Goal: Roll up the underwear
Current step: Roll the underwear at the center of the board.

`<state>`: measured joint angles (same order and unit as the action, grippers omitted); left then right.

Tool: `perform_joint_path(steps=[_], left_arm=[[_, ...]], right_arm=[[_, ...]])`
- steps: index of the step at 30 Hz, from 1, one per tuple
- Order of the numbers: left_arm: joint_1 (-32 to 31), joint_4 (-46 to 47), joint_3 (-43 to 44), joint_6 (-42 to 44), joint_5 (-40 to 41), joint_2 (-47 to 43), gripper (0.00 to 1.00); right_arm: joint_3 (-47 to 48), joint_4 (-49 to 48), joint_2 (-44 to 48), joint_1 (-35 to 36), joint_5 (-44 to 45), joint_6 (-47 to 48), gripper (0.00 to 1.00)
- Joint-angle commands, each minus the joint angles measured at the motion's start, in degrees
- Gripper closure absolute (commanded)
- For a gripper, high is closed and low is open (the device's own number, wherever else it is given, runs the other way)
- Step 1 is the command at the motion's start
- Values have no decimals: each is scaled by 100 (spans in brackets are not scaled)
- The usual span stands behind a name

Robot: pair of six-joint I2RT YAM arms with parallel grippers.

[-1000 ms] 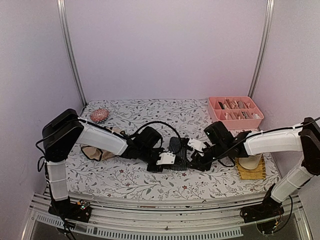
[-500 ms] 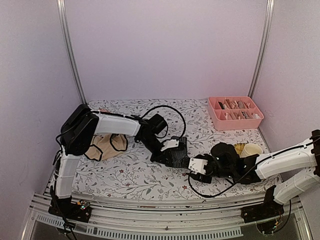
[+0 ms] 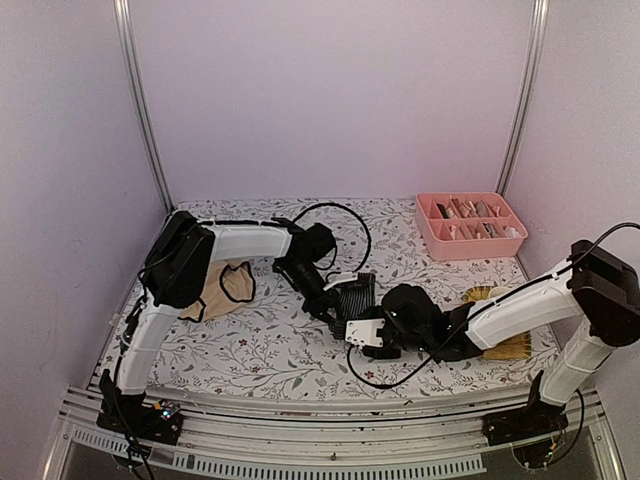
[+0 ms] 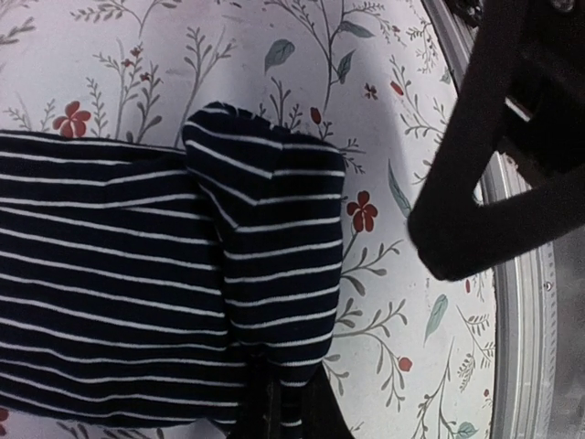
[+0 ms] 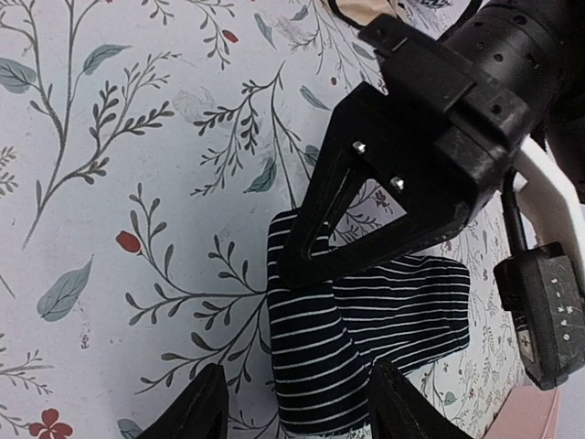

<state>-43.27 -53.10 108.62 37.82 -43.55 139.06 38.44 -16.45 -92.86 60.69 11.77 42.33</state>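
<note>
The navy striped underwear lies mid-table with its near end folded over into a thick roll. My left gripper is shut on that rolled end, and in the left wrist view the cloth runs in between its fingers. At the right end of the roll, my right gripper stands open, its fingers either side of the striped cloth without touching it. The beige underwear with black edging lies loose at the left, beside the left arm.
A pink divided organiser with small items stands at the back right. A yellow woven mat lies under the right forearm. Metal rails run along the table's front edge. The floral table cover shows in front of both grippers.
The left arm swung back and to the right, uncovering more of the beige underwear. The right gripper moved left to the near end of the striped underwear and opened a little wider.
</note>
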Motion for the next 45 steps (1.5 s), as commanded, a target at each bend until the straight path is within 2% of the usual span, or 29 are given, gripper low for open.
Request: perform_joint_path(steps=[1, 8, 16, 18, 23, 26, 27, 29, 31, 34, 38, 41, 43, 45], left_arm=[[117, -595, 106, 22, 344, 335, 100], [117, -732, 294, 80, 365, 467, 100], [103, -817, 394, 159, 391, 504, 100], [109, -823, 388, 184, 419, 478, 100], [108, -830, 354, 313, 453, 408, 100], [121, -784, 330, 382, 434, 315, 86], [130, -723, 307, 373, 435, 262, 79], [179, -498, 165, 295, 419, 26, 60], [252, -157, -33, 205, 427, -258, 48], [391, 423, -418, 35, 370, -753, 36], [569, 1181, -1145, -77, 248, -1399, 27], [716, 1998, -1856, -202, 196, -1887, 25], [780, 2591, -2372, -280, 245, -2232, 19], [793, 3218, -2900, -273, 375, -2555, 7]], right_arm=[[345, 260, -529, 17, 332, 166, 46], [554, 276, -1082, 1, 592, 103, 46], [797, 396, -1296, -98, 668, 93, 46], [857, 579, -1305, -125, 589, 40, 51], [1011, 1188, -1298, -229, 132, -272, 73], [1180, 1593, -1326, -293, -176, -559, 89], [1215, 1688, -1331, -305, -264, -643, 91], [1249, 1849, -1312, -311, -418, -787, 93], [1285, 1973, -1278, -340, -565, -902, 94], [1365, 2214, -1244, -442, -882, -1136, 96], [1496, 2480, -1179, -600, -1455, -1349, 96], [1508, 2546, -1057, -714, -1807, -1463, 96], [1532, 2599, -980, -851, -2195, -1571, 96], [1656, 2726, -980, -1031, -2555, -1699, 96]])
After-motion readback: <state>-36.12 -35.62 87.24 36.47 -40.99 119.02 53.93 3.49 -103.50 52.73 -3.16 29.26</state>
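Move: My left fingers still pinch the left end of the small striped roll at the near end of the underwear; the roll's middle is about 4 cm to their right, level with them. From my half-open right hand, the roll's free right end is roughly 3 cm ahead, 1 cm left and 4 cm below. The flat unrolled strip's middle is about 11 cm ahead of that hand, 4 cm left and 5 cm down. The beige underwear sits some 24 cm left of my left hand and 9 cm ahead. I sink my right hand about 4 cm and push it 3 cm forward onto the roll's right end while my left hand keeps its hold. My right fingers close and pinch that end, then tip some 25 degrees steeper, easing back about 1 cm. Only after that pinch does my left hand open wide, let go and rise about 6 cm, swinging left and forward off the roll. ##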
